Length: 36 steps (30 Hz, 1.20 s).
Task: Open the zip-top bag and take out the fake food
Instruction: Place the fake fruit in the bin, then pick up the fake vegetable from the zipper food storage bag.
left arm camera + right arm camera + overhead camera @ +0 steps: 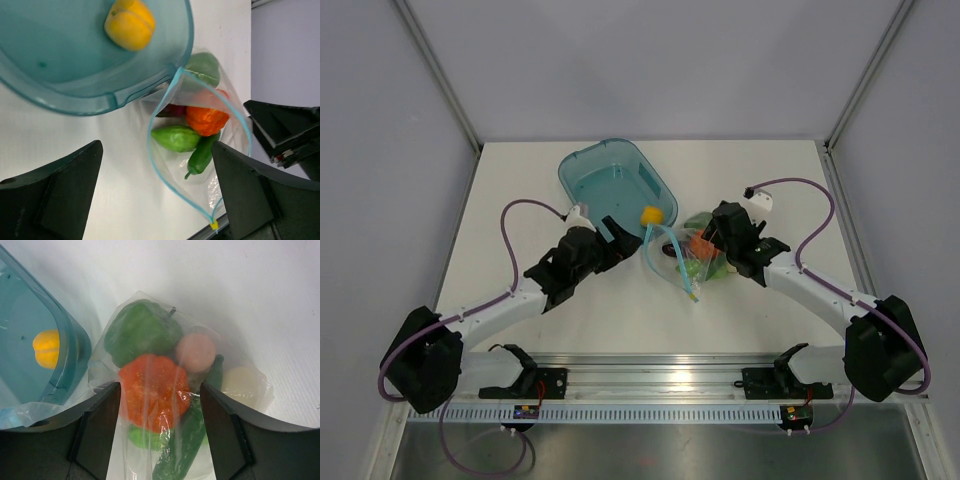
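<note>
The zip-top bag (682,268) lies on the table right of centre, its blue zip strip (160,170) spread in an open loop. Fake food sits inside: an orange-red piece (152,390), a green pepper (140,332), a cucumber (201,156), a pinkish piece (196,352) and a whitish piece (242,382). A yellow pepper (130,23) rests in the teal tub (605,185). My left gripper (157,195) is open, just in front of the bag's mouth. My right gripper (160,405) is open, its fingers (97,425) standing either side of the filled end of the bag.
The tub's rim (125,97) touches the bag's mouth. The right arm's black body (285,132) shows beyond the bag in the left wrist view. A metal rail (650,380) runs along the near table edge, and grey walls enclose the table.
</note>
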### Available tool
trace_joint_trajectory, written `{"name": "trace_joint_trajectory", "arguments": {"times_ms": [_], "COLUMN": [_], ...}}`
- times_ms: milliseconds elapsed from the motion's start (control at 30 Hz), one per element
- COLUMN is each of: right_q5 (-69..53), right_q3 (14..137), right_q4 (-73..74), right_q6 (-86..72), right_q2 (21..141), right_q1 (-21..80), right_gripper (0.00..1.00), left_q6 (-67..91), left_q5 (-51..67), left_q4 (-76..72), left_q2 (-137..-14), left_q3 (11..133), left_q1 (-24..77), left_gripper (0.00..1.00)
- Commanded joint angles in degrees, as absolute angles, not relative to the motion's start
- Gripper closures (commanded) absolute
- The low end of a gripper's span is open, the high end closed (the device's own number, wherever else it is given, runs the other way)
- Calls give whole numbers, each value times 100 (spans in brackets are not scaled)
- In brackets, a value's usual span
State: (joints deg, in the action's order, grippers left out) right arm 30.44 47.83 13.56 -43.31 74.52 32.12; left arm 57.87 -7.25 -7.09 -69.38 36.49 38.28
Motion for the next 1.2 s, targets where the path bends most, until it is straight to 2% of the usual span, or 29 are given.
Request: {"name": "trace_joint_trajectory", "arguments": {"times_ms": [0, 267, 433, 533, 800, 967, 1167], "right_q5": [2989, 2918, 3015, 3102, 3173, 3155, 3138], "right_q3": [4843, 4878, 4843, 4773, 4728, 4711, 4693], "right_q4": [1239, 1134, 1099, 1037, 1011, 976, 914], "right_q6": [-4289, -4315, -4359, -4377, -4395, -4316, -4175], "right_q2": [7488, 7690, 7647, 7576, 7541, 7524, 7506], "right_q1": [3155, 3155, 3164, 3164, 3155, 3164, 3155], "right_gripper": [28, 42, 54, 60, 92, 99, 100], "left_q6": [5897, 5898, 5748, 5704, 5634, 5467, 5256], "left_q5": [-598, -211, -290, -325, -624, -563, -361], "left_q4": [-1440, -1652, -1652, -1767, -2039, -2048, -2144], "left_q2": [-6662, -6592, -6653, -6759, -7013, -7408, -7743], "left_q3": [3270, 3050, 3172, 3190, 3295, 3542, 3858], "left_q1": [3850, 3902, 4069, 4192, 4596, 4676, 4667], "left_gripper": [9, 15, 27, 38, 39, 39, 42]}}
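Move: The left hand, empty, has the bag's open mouth about 9 cm to its right, roughly level with it and some 6 cm lower. Inside, the light green pepper lies about 15 cm to the right, level with the hand, and the eggplant about 10 cm right and 4 cm ahead; the yellow peach is in the bin, some 11 cm ahead and 5 cm right. Below the right hand by 5 cm, the orange pepper under the film is 2 cm ahead and 1 cm left; the green bell pepper is 7 cm ahead and 3 cm left. Back and down first, then mainly to the right, the left hand closes in on the bag's mouth, some 6 cm right and 3 cm back in all, easing forward again at the end. It swings clockwise about 10 degrees while its fingers narrow to just over half open. The right hand sinks just over 1 cm and shuts its fingers on the upper film above the orange pepper, then holds there. ##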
